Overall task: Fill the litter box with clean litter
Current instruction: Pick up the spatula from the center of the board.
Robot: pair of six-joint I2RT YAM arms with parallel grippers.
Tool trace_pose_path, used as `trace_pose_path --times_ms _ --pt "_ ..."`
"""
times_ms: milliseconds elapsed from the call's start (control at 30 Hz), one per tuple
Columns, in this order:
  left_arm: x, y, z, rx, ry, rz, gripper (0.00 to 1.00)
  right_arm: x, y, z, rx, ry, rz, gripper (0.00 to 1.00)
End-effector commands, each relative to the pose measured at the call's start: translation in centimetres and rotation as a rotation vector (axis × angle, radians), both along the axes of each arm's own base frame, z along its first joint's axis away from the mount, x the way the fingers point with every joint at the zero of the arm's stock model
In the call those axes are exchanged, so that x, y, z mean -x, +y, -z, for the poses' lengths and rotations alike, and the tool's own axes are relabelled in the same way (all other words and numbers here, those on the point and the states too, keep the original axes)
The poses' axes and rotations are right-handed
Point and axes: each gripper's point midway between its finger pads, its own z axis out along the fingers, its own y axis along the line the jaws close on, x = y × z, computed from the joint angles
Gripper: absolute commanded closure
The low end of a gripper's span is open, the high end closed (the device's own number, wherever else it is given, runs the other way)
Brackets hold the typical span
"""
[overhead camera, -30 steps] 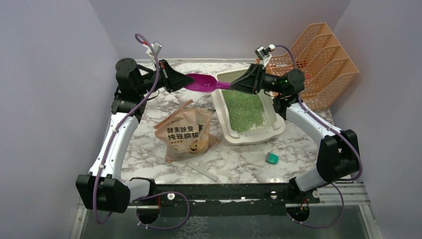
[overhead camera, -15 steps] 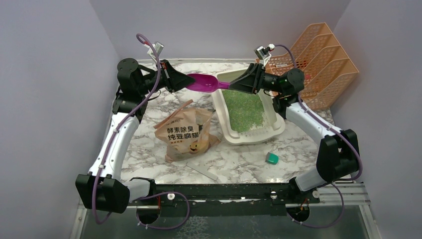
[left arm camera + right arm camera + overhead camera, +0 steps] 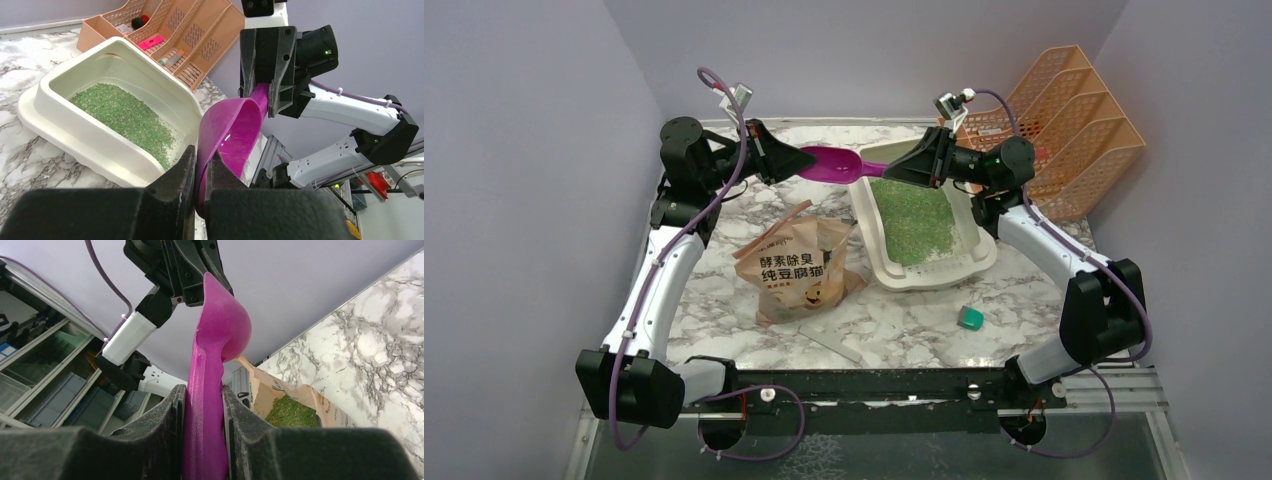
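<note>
The cream litter box (image 3: pixel 936 273) sits right of centre on the marble table, with a layer of green clean litter (image 3: pixel 914 220) inside. A magenta scoop (image 3: pixel 832 164) hangs in the air over its far left corner, held from both ends. My left gripper (image 3: pixel 789 160) is shut on the rim of the scoop's bowl (image 3: pixel 235 125), with its tips (image 3: pixel 201 152) pinching the plastic. My right gripper (image 3: pixel 896 171) is shut on the scoop's handle (image 3: pixel 202 420), both pads pressed against it. The scoop's bowl looks empty. The litter box (image 3: pixel 75 135) and litter (image 3: pixel 125 112) lie below it.
A tan paper bag (image 3: pixel 799 265) with dark characters lies left of the box, open, with green granules (image 3: pixel 292 412) showing inside. An orange mesh rack (image 3: pixel 1074 120) stands at the back right. A small teal block (image 3: pixel 970 318) and a torn paper strip (image 3: pixel 834 345) lie near the front.
The right gripper's jaws have narrowed onto the scoop's handle. The scoop and both arms have hardly shifted.
</note>
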Motion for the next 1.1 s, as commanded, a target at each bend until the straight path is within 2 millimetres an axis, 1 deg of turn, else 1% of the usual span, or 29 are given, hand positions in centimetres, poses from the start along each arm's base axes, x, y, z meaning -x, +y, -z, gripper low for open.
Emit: trace_pose_path --times_ms 0,33,67,100,133,200,300,367,433,467,600,733,867,933,1000,1067 --pt "0.5 -0.3 -1.5 0.012 -0.058 0.002 0.99 -0.6 0.3 -0.9 0.0 -0.017 0.029 0.94" --pt "0.5 -0.3 -1.4 0.008 -0.062 0.006 0.87 -0.7 0.4 -0.9 0.008 -0.015 0.032 0.98" --pt "0.6 -0.3 -1.3 -0.002 -0.067 0.007 0.69 -0.8 0.4 -0.9 0.02 -0.006 0.036 0.99" --pt "0.4 -0.1 -1.1 -0.029 -0.081 -0.002 0.55 -1.0 0.4 -0.9 0.033 0.004 0.04 0.99" --pt "0.2 0.2 -0.4 -0.072 -0.066 -0.023 0.45 -1.4 0.3 -0.7 0.062 0.016 0.054 1.0" --pt "-0.7 1.5 1.1 -0.193 -0.061 -0.105 0.3 -2.5 -0.3 -0.3 0.128 0.055 0.093 1.0" --pt "-1.5 4.2 3.1 -0.361 -0.06 -0.214 0.15 -3.8 -2.2 0.0 0.209 0.11 0.138 0.99" --pt "-1.5 5.7 4.1 -0.433 -0.074 -0.246 0.1 -4.1 -3.2 0.3 0.256 0.162 0.138 0.99" --pt "-1.3 6.7 5.1 -0.488 -0.085 -0.249 0.07 -4.2 -3.9 0.6 0.308 0.208 0.148 0.99" --pt "-1.0 6.9 5.4 -0.518 -0.104 -0.234 0.06 -4.2 -4.1 0.2 0.331 0.211 0.158 0.99" --pt "-0.1 7.4 7.0 -0.602 -0.154 -0.17 0.04 -4.4 -5.1 0.5 0.448 0.247 0.226 0.99" --pt "0.1 8.1 8.2 -0.673 -0.194 -0.161 0.04 -3.7 -5.3 0.0 0.474 0.289 0.221 0.99" --pt "0.7 7.8 8.0 -0.674 -0.237 -0.126 0.04 -3.2 -5.4 -0.6 0.471 0.311 0.22 0.97" --pt "1.3 7.4 8.2 -0.667 -0.261 -0.091 0.04 -3.3 -5.6 -0.2 0.5 0.341 0.237 0.96" --pt "2.1 6.9 8.5 -0.657 -0.284 -0.053 0.05 -3.1 -5.8 0.1 0.525 0.344 0.226 0.99" --pt "3.0 6.6 8.7 -0.645 -0.308 -0.021 0.08 -2.8 -6.0 0.5 0.558 0.367 0.214 0.99"
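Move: The spatula hangs between both grippers: the left one pinches its bowl tip, with the bowl's middle about 4 cm to its right, or 8 cm to the left of the right gripper. The paper bag is some 6 cm back, 4 cm left and 28 cm below the left gripper. The litter box is about 11 cm ahead, 8 cm right and 33 cm below the right gripper. Open the left gripper wide to let go of the spatula's bowl, then bring it left and down towards the paper bag, about 8 cm each way, tipping its fingers down nearly 40 degrees. Keep the right fingers shut on the handle and draw the spatula right and forward towards the litter box, easing back slightly at the end while those fingers also tip downward. ##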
